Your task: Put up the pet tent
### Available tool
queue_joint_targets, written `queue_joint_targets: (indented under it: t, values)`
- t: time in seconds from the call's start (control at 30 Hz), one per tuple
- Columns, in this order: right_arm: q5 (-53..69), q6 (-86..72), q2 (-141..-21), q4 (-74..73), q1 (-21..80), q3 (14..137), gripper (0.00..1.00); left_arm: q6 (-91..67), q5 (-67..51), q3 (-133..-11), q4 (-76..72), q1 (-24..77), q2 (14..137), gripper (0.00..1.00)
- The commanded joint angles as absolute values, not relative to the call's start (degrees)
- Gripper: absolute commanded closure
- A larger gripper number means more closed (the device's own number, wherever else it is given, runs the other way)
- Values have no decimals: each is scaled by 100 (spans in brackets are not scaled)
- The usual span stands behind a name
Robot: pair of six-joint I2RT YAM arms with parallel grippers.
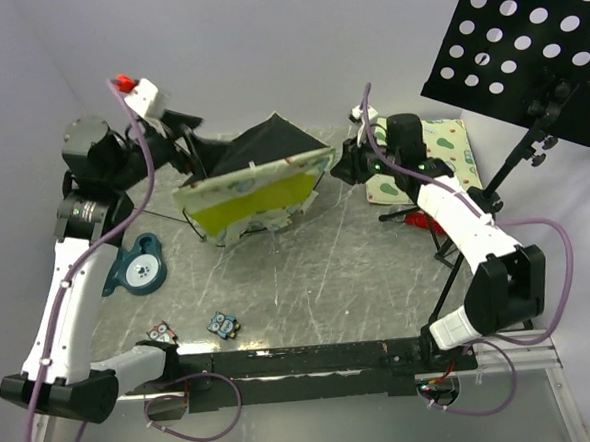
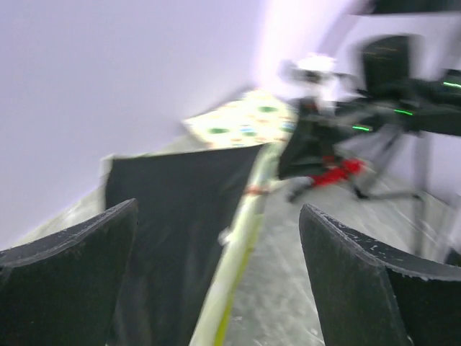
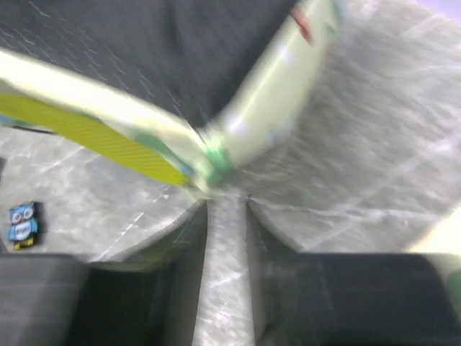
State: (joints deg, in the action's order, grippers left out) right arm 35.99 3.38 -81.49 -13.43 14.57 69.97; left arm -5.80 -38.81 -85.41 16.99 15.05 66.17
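The pet tent (image 1: pixel 253 183) lies partly collapsed at the back middle of the table, its black base sheet (image 1: pixel 260 143) tipped up behind a lime-yellow panel (image 1: pixel 249 199). My left gripper (image 1: pixel 186 156) hovers at the tent's left end. In the left wrist view, that gripper (image 2: pixel 216 252) is open wide, with the tent's pale edge (image 2: pixel 241 245) and black sheet (image 2: pixel 173 209) beyond the fingers (image 2: pixel 367 274), untouched. My right gripper (image 1: pixel 340 166) is at the tent's right corner. In its own view, the jaws (image 3: pixel 227 209) stand slightly apart on nothing, and the tent corner (image 3: pixel 216 162) is just past the tips.
A flat avocado-print mat (image 1: pixel 441 147) lies at the back right under the right arm. A black perforated stand (image 1: pixel 519 37) rises on the right, with a red item (image 1: pixel 415 219) at its foot. A teal round object (image 1: pixel 138 269) and two small owl-print pieces (image 1: pixel 222 325) (image 1: pixel 160 332) lie front left.
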Motion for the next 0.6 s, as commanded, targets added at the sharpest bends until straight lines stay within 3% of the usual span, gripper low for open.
queue_joint_targets:
  t: [0.0, 0.17, 0.23, 0.37, 0.57]
  values:
    - [2821, 879, -8306, -2441, 1275, 7629, 52, -1134, -2945, -8666, 1967, 889, 6908, 5]
    - [3487, 853, -7613, -3110, 1274, 7235, 25, -905, -3119, -8527, 2601, 379, 7216, 6]
    - [4023, 879, -7358, -3435, 1292, 7198, 17, -897, -3723, -8246, 2410, 185, 7260, 14]
    - [4780, 599, -6839, -3376, 1318, 7373, 13, -1298, -4868, -7735, 1593, 499, 7373, 26]
    - [4553, 220, -7206, -3146, 1845, 8375, 14, -1800, -4027, -7480, 820, 2441, 7979, 34]
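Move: The pet tent's middle lies about 8 cm ahead of the left hand, 9 cm to its right and 26 cm below, the black panel facing that open hand. From the right hand the tent's middle is some 19 cm to the left, level fore and aft and 6 cm lower, its near right corner only 3 cm ahead and 4 cm left. The folded mat lies 19 cm right of the right hand and 8 cm ahead, the red roll 19 cm right and 6 cm back, both 24 cm below. Down towards the tent's black panel goes the left hand, about 13 cm, bowing forward and left before swinging back right, while it tips down some 25 degrees and its fingers narrow partway. The right hand dips briefly, then draws back about 9 cm and rises beside the near right corner, opening wide around that corner's line; contact can't be seen for either hand. ##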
